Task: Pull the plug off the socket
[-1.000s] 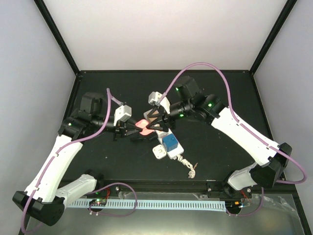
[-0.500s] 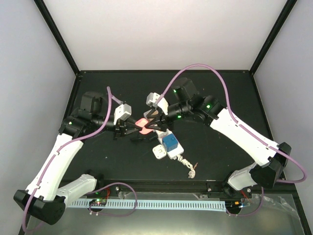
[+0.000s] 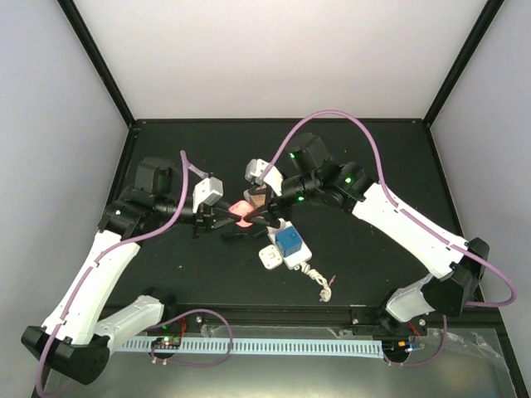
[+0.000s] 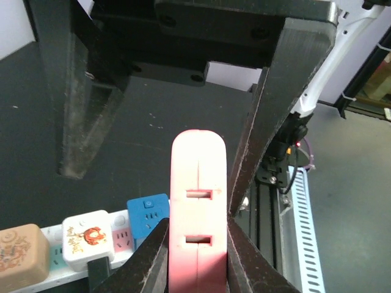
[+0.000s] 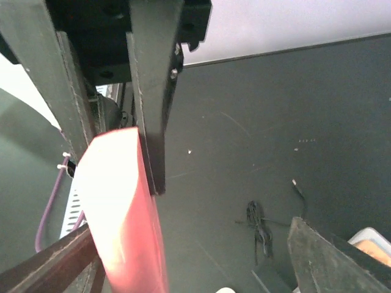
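Note:
The plug (image 4: 198, 201), a pink block with two slots in its face, sits pinched between my left gripper's (image 4: 198, 247) fingers, which are shut on it. In the top view the plug (image 3: 242, 214) hangs just left of the socket (image 3: 299, 260), a white power strip lying diagonally. The socket (image 4: 121, 235) still carries a blue cube (image 4: 148, 210), a white cube (image 4: 88, 238) and a tan cube (image 4: 21, 256). My right gripper (image 3: 264, 209) is open around the plug (image 5: 119, 213), which lies close to one finger, with a wide gap to the other finger (image 5: 330, 256).
A loose white adapter (image 3: 270, 258) lies beside the strip, and its bundled cord (image 3: 322, 286) trails toward the near edge. A thin black cable (image 5: 259, 226) lies on the black tabletop. Black frame posts rise at the back corners.
My right gripper's jaws have spread wider and that arm has shifted slightly left. The left gripper and the pink plug have stayed where they were.

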### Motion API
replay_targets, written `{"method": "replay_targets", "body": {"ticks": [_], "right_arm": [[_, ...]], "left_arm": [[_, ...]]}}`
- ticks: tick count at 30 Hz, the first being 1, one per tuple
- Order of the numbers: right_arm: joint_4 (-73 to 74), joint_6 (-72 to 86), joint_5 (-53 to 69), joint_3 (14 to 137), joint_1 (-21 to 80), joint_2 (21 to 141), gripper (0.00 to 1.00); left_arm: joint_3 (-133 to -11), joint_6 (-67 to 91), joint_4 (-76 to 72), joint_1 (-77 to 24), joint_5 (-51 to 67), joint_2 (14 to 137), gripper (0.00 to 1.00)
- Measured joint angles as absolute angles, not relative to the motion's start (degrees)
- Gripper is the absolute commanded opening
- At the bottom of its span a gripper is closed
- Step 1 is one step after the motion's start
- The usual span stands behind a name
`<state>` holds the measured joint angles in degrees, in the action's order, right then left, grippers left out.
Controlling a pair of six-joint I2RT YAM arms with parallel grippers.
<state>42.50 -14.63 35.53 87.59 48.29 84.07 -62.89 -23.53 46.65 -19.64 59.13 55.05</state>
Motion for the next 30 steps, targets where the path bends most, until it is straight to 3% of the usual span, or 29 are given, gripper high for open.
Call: {"method": "replay_targets", "body": {"ticks": [14,23,30], "right_arm": [[42.68,-16.34,33.56,83.59,47.72,79.77,0.97],[42.09,-15.25,33.54,82.43,45.65,78.87,0.99],[41.95,-15.05,33.54,82.43,45.6,78.89,0.99]], "left_arm": [[-62.17,-26.04,45.23,-16.95,42.26,54.98,0.13],[-62.46,-34.74,43.42,-0.4,25.71,67.66,0.14],[-62.59,-37.87,33.3,5.08,6.87,79.88,0.14]]}}
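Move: The left hand already holds the pink plug at its fingertips, high over the table. The bare patch it is carried towards lies about 21 cm ahead, 23 cm to its left and some 32 cm below. On the table, the black adapter is roughly 10 cm ahead and 4 cm left, the orange plug 22 cm ahead and 4 cm right, the blue plug 7 cm ahead and 13 cm right. From the right hand the pink plug is some 3 cm left and 2 cm back, level with it. Keeping its pinch on the pink plug, the left hand draws the plug out from between the right fingers and speeds off left and forward while sinking, some 35 cm in all, over the far-left table. Its wrist swings round until the fingers point forward and steeply down. The right hand, already loosening, opens fully and eases about 3 cm to its right. ##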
